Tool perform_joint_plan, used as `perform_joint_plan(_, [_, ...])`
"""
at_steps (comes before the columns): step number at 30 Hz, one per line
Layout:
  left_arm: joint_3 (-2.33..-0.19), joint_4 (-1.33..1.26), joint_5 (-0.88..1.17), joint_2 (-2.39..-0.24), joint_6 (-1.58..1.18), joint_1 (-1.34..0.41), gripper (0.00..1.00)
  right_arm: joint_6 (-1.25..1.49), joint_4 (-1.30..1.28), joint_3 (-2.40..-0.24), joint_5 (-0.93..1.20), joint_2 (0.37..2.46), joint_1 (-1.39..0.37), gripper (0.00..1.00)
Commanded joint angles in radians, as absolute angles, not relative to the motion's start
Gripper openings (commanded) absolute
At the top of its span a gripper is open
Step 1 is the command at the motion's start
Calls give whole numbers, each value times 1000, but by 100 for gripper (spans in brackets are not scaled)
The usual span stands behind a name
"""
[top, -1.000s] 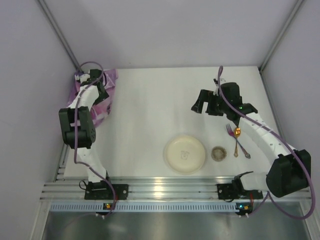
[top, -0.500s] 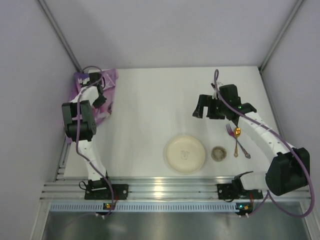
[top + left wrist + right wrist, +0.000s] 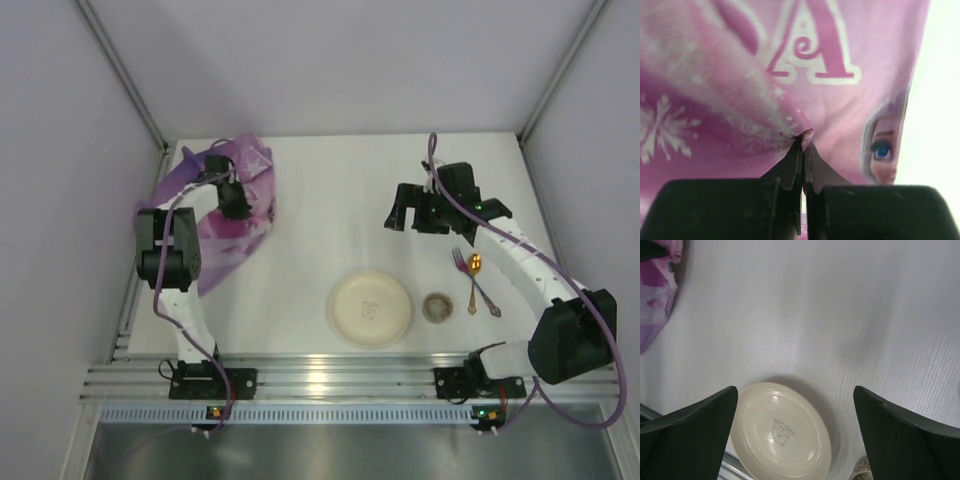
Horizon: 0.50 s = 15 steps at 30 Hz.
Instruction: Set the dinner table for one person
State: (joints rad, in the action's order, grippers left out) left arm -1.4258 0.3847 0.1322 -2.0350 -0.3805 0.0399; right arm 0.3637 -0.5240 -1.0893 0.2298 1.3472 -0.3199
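Observation:
On the left of the white dinner table (image 3: 330, 195) lies a purple-pink placemat (image 3: 252, 225), partly lifted and rumpled. My left gripper (image 3: 232, 200) is shut on a pinched fold of the placemat (image 3: 815, 50), which fills the left wrist view around the gripper (image 3: 803, 141). My right gripper (image 3: 405, 212) hovers open over the table's right middle, holding nothing. In the right wrist view the gripper (image 3: 795, 390) frames a cream plate (image 3: 782, 432) below it. The plate (image 3: 370, 308) sits at the near centre.
A small speckled cup (image 3: 437, 307) stands just right of the plate. A fork (image 3: 461, 262) and a gold spoon (image 3: 474, 272) lie further right, beside the right arm. Grey walls enclose the table, and a metal rail (image 3: 330, 378) runs along its near edge.
The left gripper went from open to shut on the placemat and drew it right, out of the far-left corner, so it spreads wider. The right arm barely moved.

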Motion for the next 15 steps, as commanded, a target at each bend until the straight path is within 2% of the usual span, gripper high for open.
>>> perform_joint_plan(1, [-1352, 377, 345, -1932, -221, -185, 0, 391, -518, -1166, 233, 1371, -321, 99])
perform_joint_plan(3, [-1301, 377, 347, -1907, -224, -282, 0, 400, -517, -1181, 235, 1381, -322, 99])
perform_joint_plan(6, [-1255, 367, 318, -1858, -300, -337, 0, 417, -512, -1199, 244, 1399, -322, 99])
perform_joint_plan(7, [-1247, 362, 319, -1847, -313, -350, 30, 423, -506, -1204, 250, 1414, -324, 99])
perform_joint_plan(8, [-1241, 365, 313, -1821, -324, -353, 43, 431, -505, -1212, 253, 1422, -324, 99])
perform_joint_plan(9, [-1241, 364, 307, -1806, -334, -353, 61, 437, -500, -1221, 256, 1430, -322, 99])
perform_joint_plan(10, [-1246, 368, 301, -1793, -337, -353, 98, 445, -486, -1226, 262, 1449, -322, 99])
perform_joint_plan(15, [-1290, 454, 195, -1683, -353, -353, 98, 474, -463, -1287, 268, 1537, -322, 100])
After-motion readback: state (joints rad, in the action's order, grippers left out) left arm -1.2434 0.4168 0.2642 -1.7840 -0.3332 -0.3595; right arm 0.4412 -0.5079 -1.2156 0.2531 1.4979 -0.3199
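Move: The left hand has a corner fold of the purple cloth pinched just above the table; the bare patch it drags towards lies about 20 cm to its right and 11 cm back, some 2 cm lower. The plate is roughly 37 cm right, 26 back and 2 lower; the small glass, about 53 right and 26 back, is level in height. From the right hand, the patch is about 25 cm left, 4 ahead and 16 below. Sweeping fast to the right and back, low over the table, the left hand drags the pinched cloth about 24 cm towards the plate, turning some 35 degrees clockwise. At the end of the sweep its fingers open wide and let go of the cloth, and it lifts about 5 cm, easing slightly left. The right hand, open and empty, drifts a few centimetres forward and left. ##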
